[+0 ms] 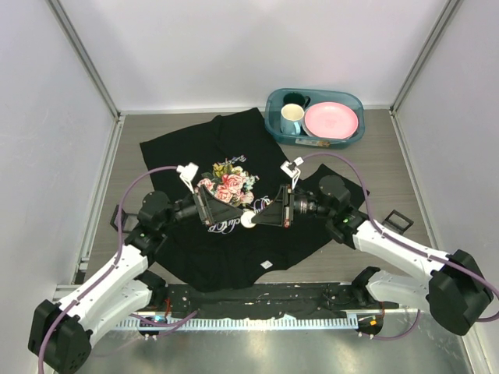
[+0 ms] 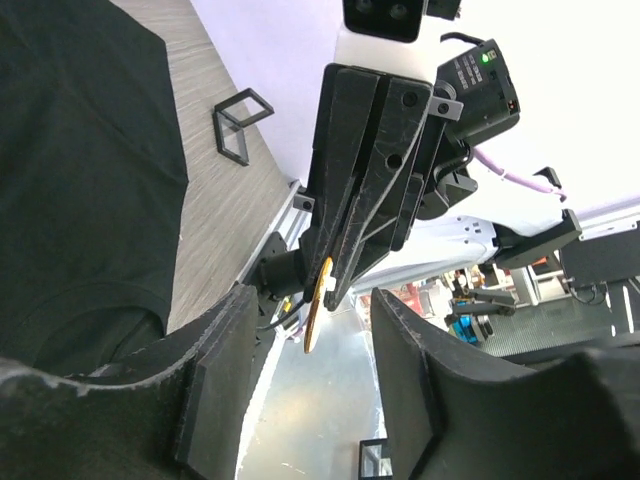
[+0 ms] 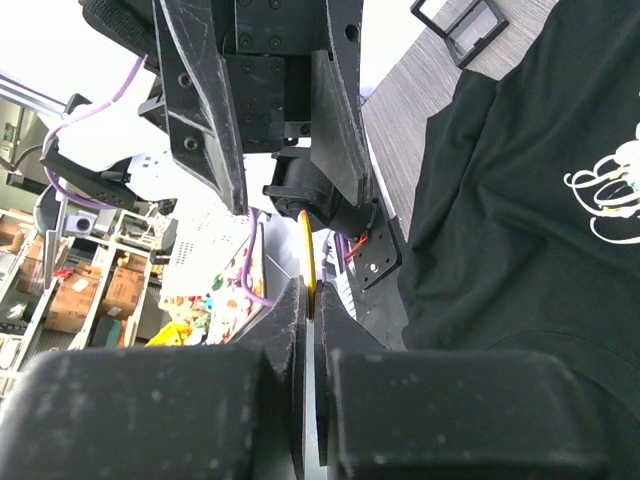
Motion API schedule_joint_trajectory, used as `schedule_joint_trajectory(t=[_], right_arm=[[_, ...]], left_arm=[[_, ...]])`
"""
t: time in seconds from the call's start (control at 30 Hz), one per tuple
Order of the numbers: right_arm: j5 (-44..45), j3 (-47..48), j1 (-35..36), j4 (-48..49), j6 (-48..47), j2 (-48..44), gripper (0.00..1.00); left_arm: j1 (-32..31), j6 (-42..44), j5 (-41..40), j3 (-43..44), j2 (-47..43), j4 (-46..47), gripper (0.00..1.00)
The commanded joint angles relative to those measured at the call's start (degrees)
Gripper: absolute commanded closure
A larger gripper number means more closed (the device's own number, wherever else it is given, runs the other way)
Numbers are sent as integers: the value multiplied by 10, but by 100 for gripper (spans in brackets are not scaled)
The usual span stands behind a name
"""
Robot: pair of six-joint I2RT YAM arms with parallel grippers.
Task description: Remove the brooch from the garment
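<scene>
The garment (image 1: pixel 226 261) is a black T-shirt with a rose print, spread flat on the table. Above its middle the two grippers meet tip to tip. My right gripper (image 3: pixel 309 300) is shut on the brooch (image 3: pixel 308 250), a thin yellow-orange disc seen edge-on and lifted off the cloth. From above, the brooch (image 1: pixel 248 220) shows as a small pale round spot. My left gripper (image 2: pixel 320 385) faces it with its jaws open. The brooch (image 2: pixel 318 305) hangs just beyond the left fingers (image 2: pixel 215 390) and does not touch them.
A teal bin (image 1: pixel 352 100) at the back right holds a mug and a pink plate. Small black frames lie on the table at the right (image 1: pixel 398 220) and the left (image 1: pixel 118 218). A white label (image 1: pixel 266 265) sits near the shirt's neckline.
</scene>
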Motion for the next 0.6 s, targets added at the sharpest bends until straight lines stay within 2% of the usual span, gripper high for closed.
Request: schedule_joint_trajectory(t=[0.0, 0.33, 0.57], right_arm=[[-18, 24, -1, 56, 19, 6, 99], [-23, 32, -6, 77, 26, 21, 99], [-18, 23, -9, 97, 40, 21, 99]], left_arm=[[1, -13, 38, -1, 13, 53, 49], [0, -16, 54, -7, 21, 79, 68], [1, -23, 69, -16, 25, 96, 76]])
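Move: The brooch stands edge-on in the right gripper's shut fingertips, its middle about 3 cm to the left of that hand, at its height and level with it. From the left hand it lies some 3 cm to the right, about 1 cm back and 1 cm lower. Far below, roughly 24 cm down on the garment, the flower print is about 15 cm ahead and 4 cm left of the left hand; the small white label is 7 cm back and 8 cm right. Close the left gripper around the brooch's free edge, from a bit over half open to about a quarter, while easing that hand back about 1 cm and slightly right, with a clockwise turn of some 5 degrees. Keep the right fingers shut on the brooch and lift it about 1 cm into the narrowing gap. ##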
